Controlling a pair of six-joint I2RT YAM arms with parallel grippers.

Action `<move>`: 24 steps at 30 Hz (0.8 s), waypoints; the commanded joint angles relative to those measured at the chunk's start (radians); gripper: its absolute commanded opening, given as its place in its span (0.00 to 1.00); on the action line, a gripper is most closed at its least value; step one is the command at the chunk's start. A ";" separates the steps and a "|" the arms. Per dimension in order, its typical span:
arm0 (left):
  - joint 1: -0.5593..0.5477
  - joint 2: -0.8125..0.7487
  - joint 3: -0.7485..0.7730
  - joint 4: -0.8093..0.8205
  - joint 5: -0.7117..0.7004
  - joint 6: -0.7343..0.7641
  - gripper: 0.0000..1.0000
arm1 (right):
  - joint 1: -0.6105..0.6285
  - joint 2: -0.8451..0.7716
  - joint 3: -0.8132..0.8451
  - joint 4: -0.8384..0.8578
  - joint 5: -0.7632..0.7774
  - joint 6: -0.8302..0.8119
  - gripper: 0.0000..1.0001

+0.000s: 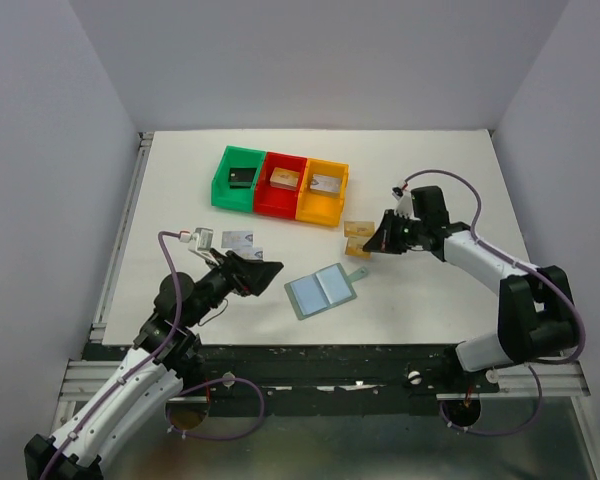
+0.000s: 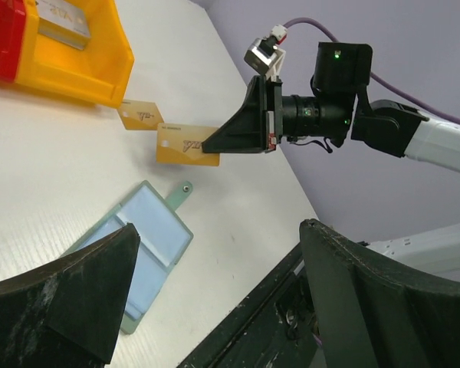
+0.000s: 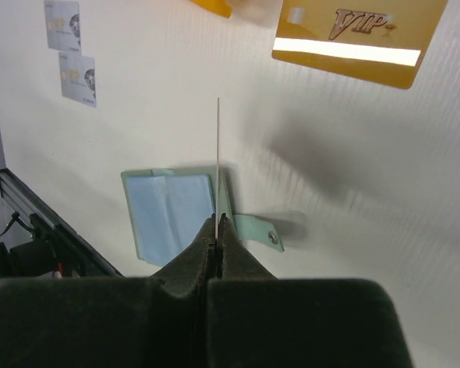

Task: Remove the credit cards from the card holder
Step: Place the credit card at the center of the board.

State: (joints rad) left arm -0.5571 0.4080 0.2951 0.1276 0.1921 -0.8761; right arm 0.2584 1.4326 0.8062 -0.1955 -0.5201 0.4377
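Observation:
The card holder lies open on the table, pale blue pockets up, its tab pointing right; it also shows as the card holder and the card holder. My right gripper is shut on a tan-gold credit card, held just above the table right of the holder and seen edge-on as a thin line. Another gold card lies flat behind it. Two silvery cards lie at the left. My left gripper hangs open and empty left of the holder.
Green, red and orange bins stand in a row at the back, each with a small block inside. The table's dark front rail runs just below the holder.

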 commanded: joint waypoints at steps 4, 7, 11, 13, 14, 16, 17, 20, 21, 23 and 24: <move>0.005 0.018 -0.020 0.035 0.024 0.003 0.96 | -0.028 0.150 0.096 0.033 -0.017 -0.050 0.00; 0.005 0.025 -0.020 0.041 0.033 0.009 0.96 | -0.044 0.216 0.128 0.013 -0.049 -0.060 0.00; 0.005 0.032 -0.019 0.038 0.037 0.022 0.96 | -0.057 0.275 0.162 -0.027 -0.113 -0.077 0.00; 0.005 0.037 -0.024 0.047 0.040 0.023 0.96 | -0.056 0.296 0.177 -0.047 -0.139 -0.089 0.00; 0.005 0.040 -0.025 0.053 0.040 0.023 0.96 | -0.056 0.307 0.180 -0.056 -0.147 -0.093 0.00; 0.005 0.051 -0.025 0.056 0.044 0.020 0.96 | -0.056 0.322 0.189 -0.071 -0.164 -0.100 0.00; 0.005 0.055 -0.027 0.060 0.047 0.022 0.96 | -0.056 0.327 0.192 -0.079 -0.166 -0.103 0.00; 0.005 0.064 -0.020 0.063 0.055 0.022 0.96 | -0.056 0.339 0.197 -0.102 -0.167 -0.108 0.00; 0.005 0.066 -0.019 0.063 0.053 0.022 0.96 | -0.056 0.342 0.198 -0.110 -0.161 -0.108 0.00; 0.005 0.066 -0.020 0.063 0.053 0.022 0.96 | -0.059 0.344 0.197 -0.122 -0.146 -0.105 0.00; 0.006 0.066 -0.020 0.063 0.055 0.023 0.96 | -0.064 0.342 0.195 -0.124 -0.138 -0.102 0.00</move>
State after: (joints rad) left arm -0.5571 0.4740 0.2829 0.1638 0.2203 -0.8639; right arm 0.2073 1.7565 0.9817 -0.2569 -0.6594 0.3557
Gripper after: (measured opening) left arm 0.963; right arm 0.012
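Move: The right hand still holds the gold VIP card, with the bare landing spot on the table about 5 cm ahead, 2 cm to the left and 9 cm below. The first VIP card lies straight ahead, some 11 cm out at table level; the open card holder is about 9 cm back and 11 cm left, the yellow box roughly 26 cm ahead and 11 cm left. From the left hand, the spot is about 20 cm ahead, 22 cm right and 22 cm below. The right arm lowers the pinched VIP card by about 4.5 cm towards the bare table just short of the first VIP card, reaching forward some 3.5 cm on the way down, then easing back about 1 cm while still sinking more slowly. The wrist tips its fingers some 10 degrees further down with a small counter-clockwise turn, the fingers stay shut on the card's right end, and its free left edge comes down to the table and seems to touch it. ##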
